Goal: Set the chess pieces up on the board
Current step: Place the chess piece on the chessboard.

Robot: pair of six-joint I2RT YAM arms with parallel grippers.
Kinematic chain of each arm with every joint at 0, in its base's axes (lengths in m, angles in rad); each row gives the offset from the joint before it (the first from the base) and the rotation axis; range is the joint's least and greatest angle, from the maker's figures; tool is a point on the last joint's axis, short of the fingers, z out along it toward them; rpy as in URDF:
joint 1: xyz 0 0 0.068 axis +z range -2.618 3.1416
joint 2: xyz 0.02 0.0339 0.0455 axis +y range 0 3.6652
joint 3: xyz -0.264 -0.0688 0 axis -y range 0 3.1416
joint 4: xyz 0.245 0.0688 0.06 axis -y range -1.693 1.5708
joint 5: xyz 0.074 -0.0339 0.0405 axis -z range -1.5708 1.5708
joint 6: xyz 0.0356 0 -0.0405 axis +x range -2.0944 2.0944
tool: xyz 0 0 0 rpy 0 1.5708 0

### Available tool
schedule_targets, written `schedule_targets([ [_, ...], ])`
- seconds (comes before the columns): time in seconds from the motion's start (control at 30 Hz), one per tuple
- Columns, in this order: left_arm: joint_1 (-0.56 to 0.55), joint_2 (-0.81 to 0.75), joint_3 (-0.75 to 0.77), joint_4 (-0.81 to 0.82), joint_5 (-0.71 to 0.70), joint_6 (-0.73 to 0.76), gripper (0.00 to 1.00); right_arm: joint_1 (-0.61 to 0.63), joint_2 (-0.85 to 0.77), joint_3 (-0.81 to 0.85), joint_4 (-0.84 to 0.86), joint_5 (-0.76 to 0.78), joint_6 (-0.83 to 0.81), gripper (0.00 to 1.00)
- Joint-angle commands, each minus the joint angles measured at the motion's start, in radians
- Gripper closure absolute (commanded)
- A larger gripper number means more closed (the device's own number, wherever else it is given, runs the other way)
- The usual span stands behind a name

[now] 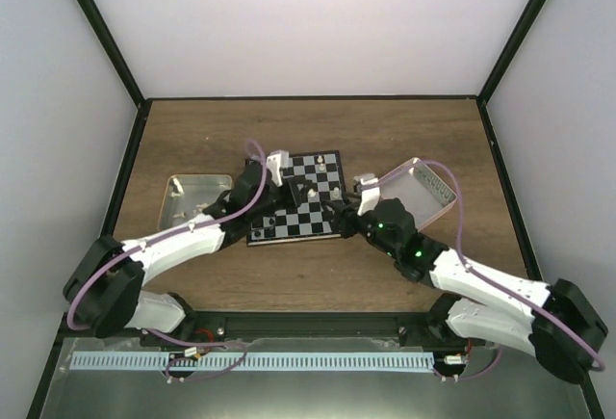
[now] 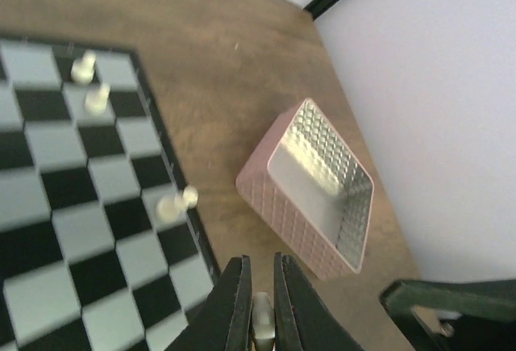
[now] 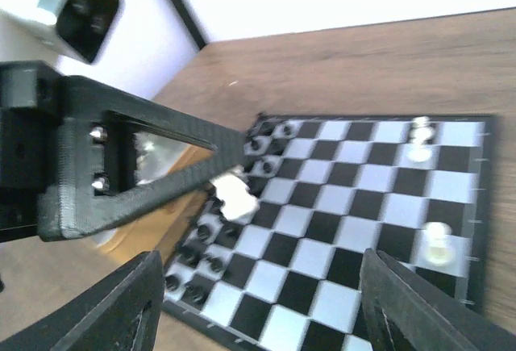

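Observation:
The board (image 1: 313,209) lies mid-table, black and silvery-white. My left gripper (image 2: 262,302) is shut on a whitish chess piece (image 2: 263,327) and hangs over the board's edge. From the right wrist view, that piece (image 3: 235,194) sits at the tip of the left fingers (image 3: 173,177), above the board (image 3: 355,206). My right gripper (image 3: 266,319) stands wide open over the board's near side, nothing between its fingers. Several black pieces (image 3: 203,248) line one edge. White pieces (image 3: 436,243) (image 2: 176,204) stand near the opposite edge.
A pink square tray (image 1: 428,193) (image 2: 300,222) sits right of the board on the wooden table. A tan, foil-lined tray (image 1: 183,202) lies to the left. The two arms nearly meet over the board in the top view.

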Motion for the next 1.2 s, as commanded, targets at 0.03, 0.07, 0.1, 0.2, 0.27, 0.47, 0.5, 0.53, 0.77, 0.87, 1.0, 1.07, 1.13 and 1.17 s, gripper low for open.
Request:
schedule_targets([
  [0.03, -0.014, 0.139, 0.160, -0.062, -0.110, 0.315, 0.96, -0.030, -0.122, 0.061, -0.272, 0.281, 0.106, 0.32],
  [0.07, -0.018, 0.179, 0.202, -0.076, -0.129, 0.348, 0.96, -0.033, -0.139, 0.061, -0.301, 0.318, 0.127, 0.31],
  [0.1, -0.024, 0.220, 0.247, -0.096, -0.156, 0.376, 0.96, -0.034, -0.159, 0.061, -0.328, 0.348, 0.147, 0.31],
  [0.2, -0.031, 0.342, 0.388, -0.141, -0.233, 0.435, 0.96, -0.034, -0.230, 0.047, -0.403, 0.436, 0.224, 0.31],
  [0.27, -0.031, 0.421, 0.471, -0.166, -0.278, 0.460, 0.96, -0.034, -0.275, 0.038, -0.466, 0.498, 0.289, 0.31],
  [0.47, -0.032, 0.617, 0.657, -0.229, -0.370, 0.509, 0.96, -0.035, -0.381, 0.004, -0.547, 0.559, 0.356, 0.31],
  [0.5, -0.033, 0.640, 0.675, -0.225, -0.368, 0.519, 0.96, -0.035, -0.391, -0.001, -0.546, 0.563, 0.352, 0.31],
  [0.53, -0.031, 0.658, 0.691, -0.222, -0.369, 0.525, 0.96, -0.036, -0.397, -0.004, -0.546, 0.564, 0.348, 0.31],
  [0.77, -0.030, 0.786, 0.799, -0.237, -0.413, 0.547, 0.96, -0.038, -0.384, -0.012, -0.537, 0.549, 0.346, 0.30],
  [0.87, -0.029, 0.825, 0.819, -0.237, -0.428, 0.548, 0.96, -0.038, -0.371, -0.015, -0.529, 0.536, 0.348, 0.29],
  [1.0, -0.018, 0.867, 0.855, -0.247, -0.418, 0.551, 0.96, -0.038, -0.360, -0.021, -0.515, 0.531, 0.342, 0.29],
  [1.07, -0.014, 0.889, 0.878, -0.260, -0.413, 0.551, 0.95, -0.038, -0.351, -0.028, -0.497, 0.531, 0.328, 0.29],
  [1.13, -0.009, 0.906, 0.893, -0.268, -0.404, 0.550, 0.95, -0.038, -0.335, -0.028, -0.486, 0.530, 0.320, 0.29],
  [1.17, -0.008, 0.912, 0.895, -0.266, -0.402, 0.549, 0.95, -0.038, -0.324, -0.028, -0.484, 0.529, 0.317, 0.29],
])
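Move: Beyond the left hand, which already grips the white piece, the second square or so from the far end of the board's right column lies about 17 cm ahead, 7 cm right and 16 cm below. Two standing white pieces are about 4 cm right, 17 and 20 cm ahead; the right-edge piece is 8 cm ahead, 8 cm right. From the open, empty right hand, the held piece is 3 cm ahead, 5 cm left, and the pink basket 12 cm ahead, 21 cm right. Carrying the pinched white piece, the left hand sweeps some 17 cm forward and 7 cm right towards the board's far right corner, rising briefly, then sinking to about 11 cm lower as its fingers tip steeply down. The right hand, still open, draws about 13 cm right, away from the board towards the basket's side, swinging some 35 degrees clockwise, then waits. ##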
